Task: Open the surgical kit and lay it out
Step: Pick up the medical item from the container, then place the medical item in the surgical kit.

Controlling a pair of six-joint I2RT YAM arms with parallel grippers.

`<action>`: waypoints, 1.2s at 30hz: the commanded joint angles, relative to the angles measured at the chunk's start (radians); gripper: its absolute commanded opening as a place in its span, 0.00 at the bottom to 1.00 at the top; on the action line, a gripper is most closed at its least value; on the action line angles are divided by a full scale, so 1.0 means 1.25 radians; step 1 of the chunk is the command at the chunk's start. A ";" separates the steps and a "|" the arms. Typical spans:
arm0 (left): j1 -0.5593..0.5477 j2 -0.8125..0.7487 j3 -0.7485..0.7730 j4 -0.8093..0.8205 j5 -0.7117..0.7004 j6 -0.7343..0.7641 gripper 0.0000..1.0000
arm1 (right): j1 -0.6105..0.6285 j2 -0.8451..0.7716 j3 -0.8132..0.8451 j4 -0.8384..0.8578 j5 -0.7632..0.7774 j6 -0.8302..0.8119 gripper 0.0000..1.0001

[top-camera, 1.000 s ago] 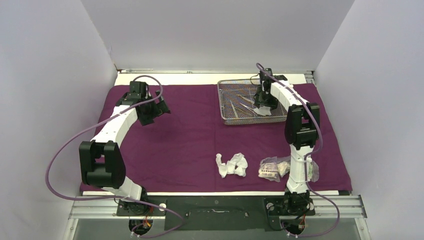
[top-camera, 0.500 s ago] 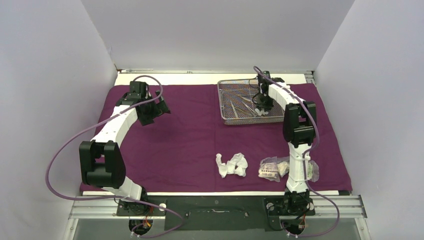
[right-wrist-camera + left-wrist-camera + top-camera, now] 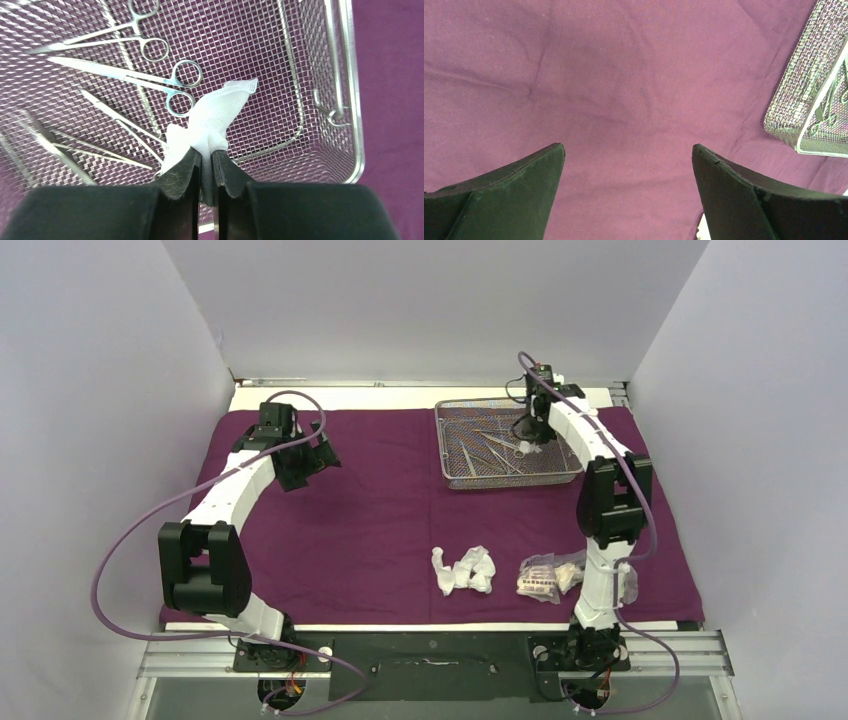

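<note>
The dark purple cloth wrap (image 3: 380,500) lies spread flat over the table. At its far right stands the silver wire-mesh tray (image 3: 449,455) (image 3: 320,55) (image 3: 804,85), with steel forceps and tweezers (image 3: 150,80) inside. My right gripper (image 3: 527,447) (image 3: 206,152) hangs over the tray, shut on a white gauze wad (image 3: 217,112) lifted off the mesh. Another gauze wad (image 3: 465,570) and clear plastic packets (image 3: 545,577) lie on the cloth near the front. My left gripper (image 3: 318,458) (image 3: 628,150) hovers open over bare cloth at the far left.
White walls enclose the table on three sides. The right arm's base stands beside the packets at the front right. A metal rail (image 3: 430,655) runs along the near edge.
My right gripper has closed on the gauze wad in the tray and lifted it, moving toward the tray's far side. The left arm has not moved.
</note>
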 commanded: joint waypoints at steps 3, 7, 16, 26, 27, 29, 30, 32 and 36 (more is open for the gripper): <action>0.006 -0.012 0.036 0.009 0.006 0.011 0.96 | 0.016 -0.142 0.001 -0.003 -0.050 0.004 0.05; 0.006 -0.034 0.014 0.011 0.010 0.012 0.96 | 0.086 -0.218 -0.058 -0.006 -0.076 0.029 0.05; 0.005 -0.128 -0.105 0.020 0.026 0.010 0.96 | 0.416 -0.366 -0.244 0.016 -0.040 0.200 0.05; 0.006 -0.208 -0.194 0.026 0.043 0.020 0.96 | 0.699 -0.370 -0.401 0.024 -0.036 0.329 0.05; 0.007 -0.214 -0.198 0.026 0.046 0.018 0.96 | 0.714 -0.365 -0.412 0.031 -0.040 0.338 0.05; 0.006 -0.227 -0.210 0.031 0.053 0.013 0.96 | 0.742 -0.350 -0.429 0.048 -0.050 0.349 0.05; 0.007 -0.233 -0.217 0.033 0.056 0.012 0.96 | 0.751 -0.338 -0.431 0.046 -0.051 0.355 0.05; 0.007 -0.243 -0.224 0.035 0.058 0.010 0.96 | 0.762 -0.312 -0.425 0.029 -0.050 0.360 0.05; 0.007 -0.245 -0.229 0.037 0.061 0.013 0.96 | 0.764 -0.285 -0.425 0.024 -0.062 0.370 0.06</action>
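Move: The right hand already holds a gauze inside the tray. The bare cloth it is taken to lies about 34 cm back and 26 cm left, 8 cm lower. The two laid-out gauzes stand about 31 cm back and 17 cm left of the hand, the printed packet 34 cm back and 2 cm left; the scissors lie 2 cm ahead, 6 cm left. From the left hand the spot is some 23 cm back and 23 cm right, 11 cm down. Up first, by some 8 cm, the right hand lifts the pinched gauze clear of the tray, then sweeps it fast back and left, about 34 cm and 26 cm, sinking late towards the cloth just left of the laid-out gauzes. The wrist turns about 35 degrees counter-clockwise; the fingers stay shut. The left hand, open and empty, draws back about 7.5 cm. ##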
